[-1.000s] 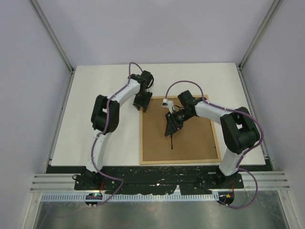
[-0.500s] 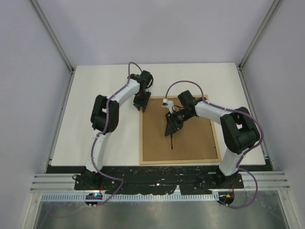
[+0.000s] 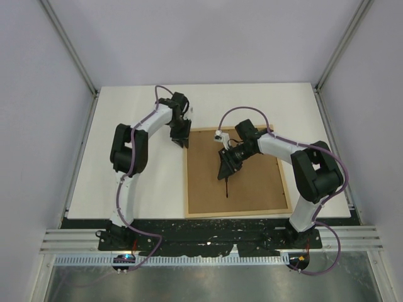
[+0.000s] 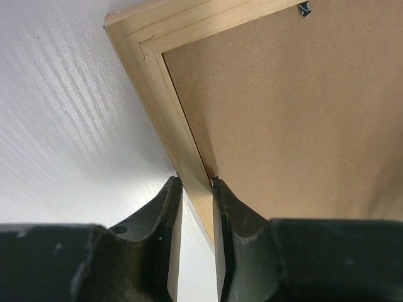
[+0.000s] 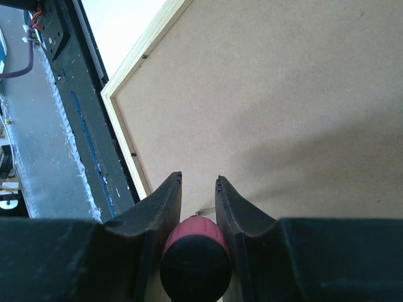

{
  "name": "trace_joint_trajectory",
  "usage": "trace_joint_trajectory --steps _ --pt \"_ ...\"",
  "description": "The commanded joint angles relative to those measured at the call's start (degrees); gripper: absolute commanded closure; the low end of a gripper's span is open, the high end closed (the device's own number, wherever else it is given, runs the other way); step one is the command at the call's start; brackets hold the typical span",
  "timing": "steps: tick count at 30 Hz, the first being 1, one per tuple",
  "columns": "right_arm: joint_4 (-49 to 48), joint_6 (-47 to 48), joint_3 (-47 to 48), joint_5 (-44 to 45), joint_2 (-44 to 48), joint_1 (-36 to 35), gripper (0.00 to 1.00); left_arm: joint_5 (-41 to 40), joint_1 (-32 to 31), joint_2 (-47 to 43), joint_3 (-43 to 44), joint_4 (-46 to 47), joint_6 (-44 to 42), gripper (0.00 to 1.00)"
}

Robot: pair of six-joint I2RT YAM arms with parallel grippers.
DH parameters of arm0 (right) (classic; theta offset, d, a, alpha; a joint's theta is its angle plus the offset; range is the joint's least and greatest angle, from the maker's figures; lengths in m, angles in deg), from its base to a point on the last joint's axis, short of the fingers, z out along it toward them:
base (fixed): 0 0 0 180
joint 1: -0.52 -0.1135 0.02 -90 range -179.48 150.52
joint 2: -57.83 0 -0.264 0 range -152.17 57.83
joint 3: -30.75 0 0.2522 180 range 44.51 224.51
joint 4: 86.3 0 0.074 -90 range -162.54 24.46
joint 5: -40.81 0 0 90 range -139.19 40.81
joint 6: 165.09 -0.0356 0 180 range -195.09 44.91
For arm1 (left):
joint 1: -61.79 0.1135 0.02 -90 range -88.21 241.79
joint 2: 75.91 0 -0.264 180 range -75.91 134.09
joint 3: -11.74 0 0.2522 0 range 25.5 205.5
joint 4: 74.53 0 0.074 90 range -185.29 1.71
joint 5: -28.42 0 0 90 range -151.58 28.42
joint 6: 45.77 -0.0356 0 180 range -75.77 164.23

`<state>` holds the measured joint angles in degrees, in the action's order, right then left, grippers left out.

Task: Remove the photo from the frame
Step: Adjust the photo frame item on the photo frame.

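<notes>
The frame (image 3: 187, 189) lies face down on the white table, its brown back panel (image 3: 252, 182) up. The photo is hidden beneath that panel. My left gripper (image 3: 181, 139) is at the frame's far left corner. In the left wrist view its jaws (image 4: 193, 182) are closed across the light-wood rail (image 4: 157, 94), one finger on the table side and one at the panel's edge (image 4: 296, 113). My right gripper (image 3: 225, 168) hovers over the panel's middle, shut on a red-and-black screwdriver (image 5: 195, 251). The screwdriver's thin shaft (image 3: 225, 185) points down at the board.
A small black clip (image 4: 305, 7) sits at the panel's edge, and one more clip sits on the near rail and one on the left rail. The black base rail (image 3: 208, 226) borders the table's near edge. Grey walls and metal posts enclose the table (image 3: 138, 176).
My left gripper has turned a little at the frame's far left corner, and its jaws have narrowed. The right arm and screwdriver have not moved.
</notes>
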<state>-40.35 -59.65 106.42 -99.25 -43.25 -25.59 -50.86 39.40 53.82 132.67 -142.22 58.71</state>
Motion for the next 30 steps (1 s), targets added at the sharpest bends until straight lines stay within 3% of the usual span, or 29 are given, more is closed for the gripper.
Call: trace_joint_trajectory --steps 1,9,10,12,14,18,21,26,30 --pt "0.25 0.90 0.93 0.84 0.00 0.62 0.92 1.75 1.21 -2.99 -3.37 0.84 -0.95 1.00" --pt "2.44 2.31 3.91 1.46 -0.17 2.46 0.92 6.67 1.91 -6.42 -9.00 6.82 0.46 1.00" --pt "3.31 2.31 5.57 1.81 0.18 2.81 0.92 7.38 2.52 -6.77 -8.83 6.74 0.81 0.92" --pt "4.99 2.40 7.77 1.81 1.49 4.83 0.92 8.78 3.66 -9.04 -8.74 7.43 1.43 0.67" --pt "6.83 2.40 9.54 2.60 3.25 6.24 0.92 9.14 4.37 -11.07 -8.39 7.96 0.91 0.55" --pt "11.14 4.15 10.78 6.99 6.06 9.48 0.92 8.88 4.90 -12.84 -2.78 6.92 -4.27 0.42" --pt "12.46 4.07 9.11 11.11 7.12 12.57 0.92 8.79 4.73 -8.82 7.74 1.05 -10.15 0.35" --pt "13.95 3.02 7.70 17.71 8.44 16.70 0.92 -1.02 3.06 1.47 27.54 -11.97 -19.13 0.32" --pt "22.02 5.38 12.70 27.53 10.20 16.88 0.92 -15.61 0.60 1.23 24.33 -7.35 -25.45 0.23"
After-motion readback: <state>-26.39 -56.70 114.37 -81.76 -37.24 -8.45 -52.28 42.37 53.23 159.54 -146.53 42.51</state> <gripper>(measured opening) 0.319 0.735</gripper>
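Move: My left fingers are already shut on the photo frame's left rail. Its far-left corner lies about 9 cm straight ahead at finger height, and the nearest dark tab on the far rail about 9 cm ahead and 6 cm right. My right hand, holding the screwdriver, has the frame's right rail some 23 cm to its right, level ahead and about 6 cm below; the far-right corner lies some 26 cm ahead and 23 cm right. I keep my left hand's pinch on the left rail briefly, then open the fingers, come free and lift quickly about 15 cm while swinging some 10 cm forward, the fingers tipping outward. Keeping its grip on the screwdriver, my right hand rises forward off its spot, then sweeps right over the backing board towards the right rail, sinking again and turning clockwise some 20 degrees; about 12 cm right and 7 cm forward in all. ##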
